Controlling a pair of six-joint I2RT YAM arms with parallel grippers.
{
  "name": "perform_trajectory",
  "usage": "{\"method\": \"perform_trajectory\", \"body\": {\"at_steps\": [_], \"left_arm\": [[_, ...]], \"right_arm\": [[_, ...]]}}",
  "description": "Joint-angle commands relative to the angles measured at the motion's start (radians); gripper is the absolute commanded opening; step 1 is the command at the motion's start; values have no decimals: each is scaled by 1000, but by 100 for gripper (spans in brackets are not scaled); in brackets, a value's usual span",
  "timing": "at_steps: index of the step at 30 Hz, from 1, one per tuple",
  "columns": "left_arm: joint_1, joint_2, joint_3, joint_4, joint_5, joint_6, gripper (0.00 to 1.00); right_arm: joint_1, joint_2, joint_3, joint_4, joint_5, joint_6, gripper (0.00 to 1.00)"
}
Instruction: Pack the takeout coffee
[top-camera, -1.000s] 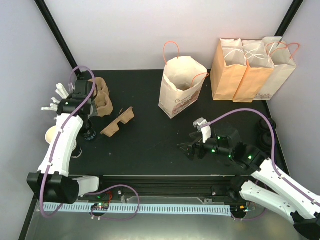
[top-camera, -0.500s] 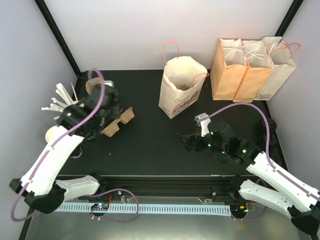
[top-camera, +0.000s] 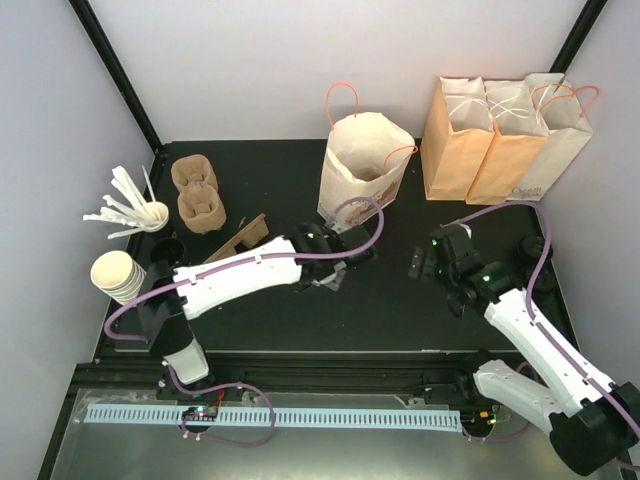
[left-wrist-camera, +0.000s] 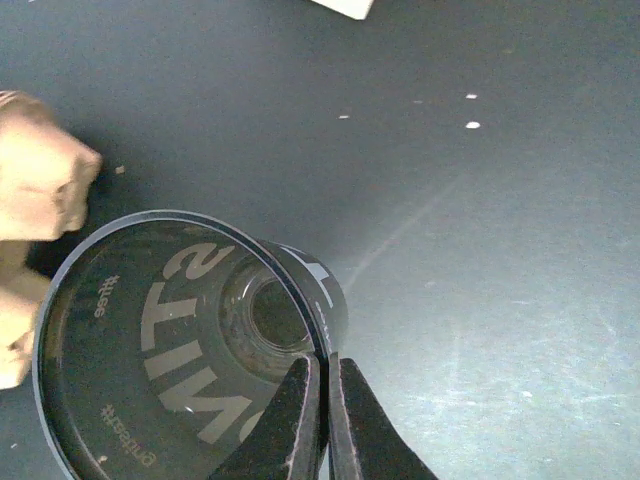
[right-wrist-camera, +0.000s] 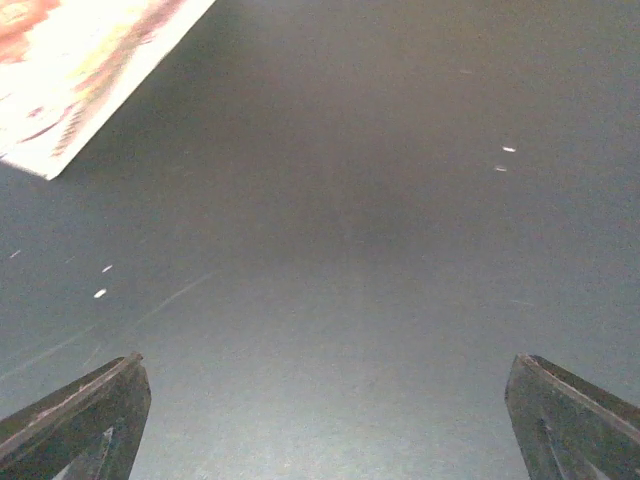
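Note:
My left gripper is shut on the rim of the takeout coffee, a small black cup with pale lettering. Its open mouth faces the left wrist camera and I see no lid on it. In the top view the left gripper reaches to the table's middle, just in front of the open paper bag; the cup hardly shows there against the black table. My right gripper hangs open to the right of it. The right wrist view shows that gripper spread wide over bare table.
Three paper bags stand at the back right. Brown cup carriers and a flat carrier lie at the left, with a stack of white cups and a cup of cutlery. Black lids sit at the right edge.
My left arm has swung from the far left by the carriers to the middle in front of the open bag. The right arm has drawn back to the right.

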Motion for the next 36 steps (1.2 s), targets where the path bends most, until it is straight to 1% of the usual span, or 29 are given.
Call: {"method": "perform_trajectory", "body": {"at_steps": [1, 4, 6, 13, 18, 20, 24, 28, 30, 32, 33, 34, 36], "left_arm": [[-52, 54, 65, 100, 42, 33, 2], [-62, 96, 70, 173, 88, 75, 2], [-66, 132, 86, 186, 89, 87, 2], [-75, 207, 83, 259, 94, 96, 5], [-99, 249, 77, 301, 73, 73, 6], [-108, 263, 85, 287, 55, 48, 12], [-115, 264, 79, 285, 53, 35, 33], [-115, 260, 87, 271, 58, 38, 36], [-114, 238, 97, 257, 49, 42, 41], [-115, 201, 97, 261, 40, 58, 42], [-114, 185, 93, 266, 33, 66, 48], [-112, 167, 84, 276, 24, 77, 50], [-104, 150, 74, 276, 16, 89, 50]], "right_arm": [[-122, 44, 32, -61, 27, 102, 100], [-222, 107, 57, -91, -20, 126, 100], [-274, 126, 57, -94, -35, 135, 100], [-411, 107, 42, -92, 31, 154, 100], [-579, 122, 53, -121, 34, 156, 100], [-627, 128, 61, -135, 40, 168, 100], [-657, 130, 63, -133, 51, 202, 100], [-662, 141, 64, -129, 65, 240, 100], [-662, 150, 74, -138, 80, 254, 100], [-661, 154, 83, -142, 97, 261, 100], [-662, 153, 88, -139, 95, 261, 100], [-662, 151, 88, -134, 87, 259, 100], [-663, 148, 91, -130, 74, 261, 100]]}}
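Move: The clear black cup hangs from my left fingers by its rim. Its table spot lies about 10 cm right, 2 ahead and 16 below that hand, the open paper bag 24 ahead and 7 right, the brown carrier 13 ahead and 24 left. From my right hand, the middle pile of black lids is some 31 cm right, 5 ahead and 13 below; other lids sit 9 cm beyond and 9 cm nearer than it. I carry the cup right about 10 cm with my left hand, sinking some 6 cm to set it on open table in front of the bag, then spread those fingers about halfway, freeing the rim, and start to rise. Meanwhile my empty right hand, still wide open, sweeps about 17 cm right towards the lids, lowering slightly and turning some 50 degrees clockwise. ##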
